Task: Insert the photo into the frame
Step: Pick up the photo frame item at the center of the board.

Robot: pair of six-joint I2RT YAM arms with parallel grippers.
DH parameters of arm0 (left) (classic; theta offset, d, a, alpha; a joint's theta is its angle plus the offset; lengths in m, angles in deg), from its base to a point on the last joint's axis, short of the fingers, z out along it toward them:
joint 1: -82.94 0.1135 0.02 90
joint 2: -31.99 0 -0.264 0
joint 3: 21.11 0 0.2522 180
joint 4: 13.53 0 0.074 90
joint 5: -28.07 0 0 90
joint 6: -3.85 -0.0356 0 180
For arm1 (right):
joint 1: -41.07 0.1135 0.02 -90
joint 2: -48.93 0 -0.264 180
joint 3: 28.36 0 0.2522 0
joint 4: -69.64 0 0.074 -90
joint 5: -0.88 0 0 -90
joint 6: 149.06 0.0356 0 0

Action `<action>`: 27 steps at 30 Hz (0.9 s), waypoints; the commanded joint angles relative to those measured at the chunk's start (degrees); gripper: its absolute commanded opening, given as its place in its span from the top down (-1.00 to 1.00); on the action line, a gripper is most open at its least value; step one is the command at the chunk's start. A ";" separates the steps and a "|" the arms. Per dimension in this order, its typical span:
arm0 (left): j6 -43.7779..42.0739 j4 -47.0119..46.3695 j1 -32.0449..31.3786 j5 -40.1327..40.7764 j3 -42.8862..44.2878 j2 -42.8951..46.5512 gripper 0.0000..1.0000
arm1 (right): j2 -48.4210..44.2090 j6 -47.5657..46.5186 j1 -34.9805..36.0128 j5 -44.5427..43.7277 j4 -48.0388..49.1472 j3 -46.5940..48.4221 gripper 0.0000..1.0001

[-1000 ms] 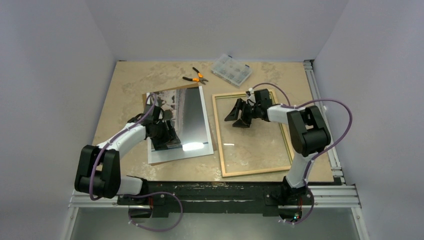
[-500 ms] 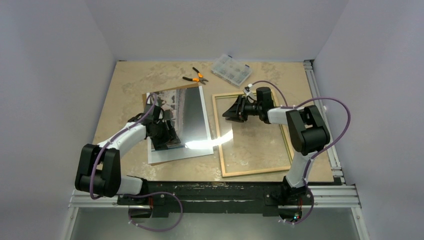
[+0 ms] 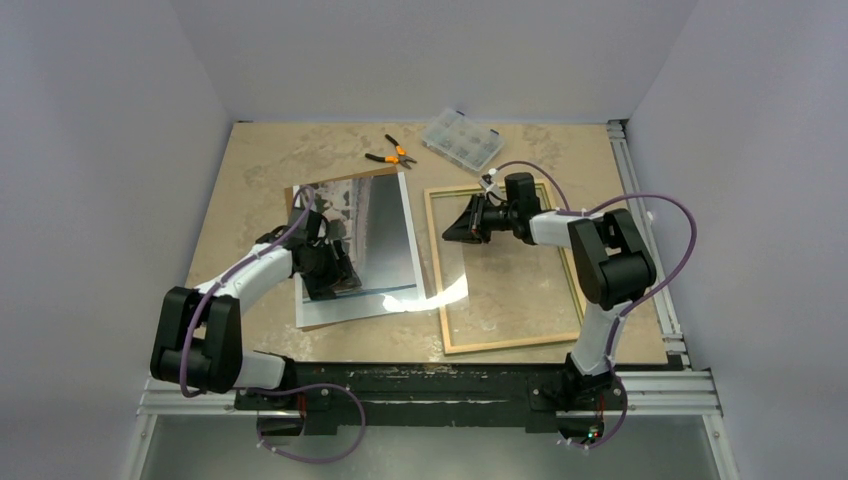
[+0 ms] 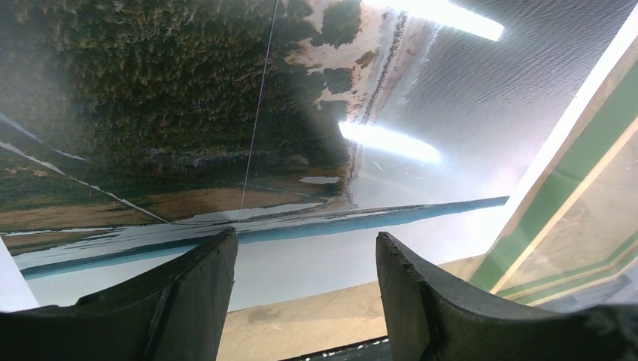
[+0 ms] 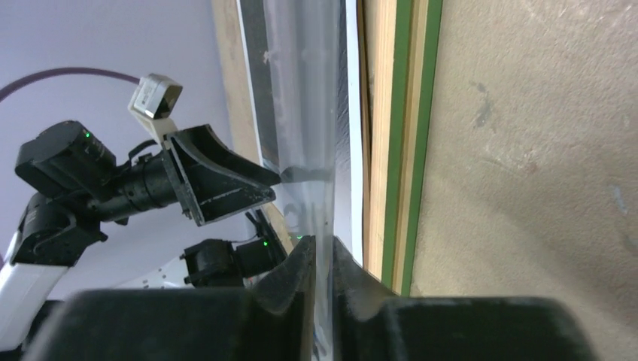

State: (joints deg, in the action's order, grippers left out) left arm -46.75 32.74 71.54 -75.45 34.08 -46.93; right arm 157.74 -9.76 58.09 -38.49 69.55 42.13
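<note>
The photo (image 3: 385, 235) lies face up on the table's left half, glossy and dark with a white border (image 4: 316, 263). My left gripper (image 3: 330, 275) rests over its near left part, fingers wide apart and open (image 4: 305, 244), nothing between them. The frame (image 3: 510, 343) lies pale wood side up to the right; its green and wood left rail (image 5: 399, 150) shows beside my right gripper (image 3: 455, 228). That gripper (image 5: 323, 248) is shut on the clear pane (image 5: 308, 113). The pane is tilted up off the frame, and its glare (image 3: 450, 285) reaches over the photo's corner.
A brown backing sheet (image 3: 300, 195) lies under the photo and sticks out at its far left corner. Orange-handled pliers (image 3: 390, 155) and a clear parts box (image 3: 463, 140) lie at the back. A metal rail (image 3: 645, 250) runs along the table's right edge.
My right gripper moved left to the frame's left rail and closed on the clear pane, whose edge lifted; the glare shifted toward the frame. The left arm stayed put.
</note>
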 commanded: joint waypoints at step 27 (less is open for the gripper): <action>8.16 -0.72 -13.37 1.68 7.05 12.38 -0.96 | -50.70 -16.03 0.36 -46.60 -59.46 20.75 1.00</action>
State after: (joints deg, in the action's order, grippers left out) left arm -42.62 34.20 64.27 -76.28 35.31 -29.47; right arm 110.75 -23.55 58.42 -74.51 21.43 56.80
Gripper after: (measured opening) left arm 0.984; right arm 0.003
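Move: Between the right hand's nearly closed fingers is the right edge of the clear sheet, whose middle lies about 10 cm to the left, 1 cm back and 5 cm below. The photo's middle is some 18 cm left, 2 cm back and 7 cm below; the empty frame's is 12 cm right, 6 cm back, 7 cm below. From the left hand the clear sheet's middle is about 10 cm ahead and 10 cm right, roughly level. Pinching shut on the clear sheet's right edge, the right hand pauses, then lifts it fast, about 23 cm up, swinging some 11 cm right over the frame and a little back, while the wrist turns roughly 40 degrees, partly clockwise. The left hand rises 8 cm off the photo, opening wide, its fingers swinging forward, then slips a few centimetres right. ##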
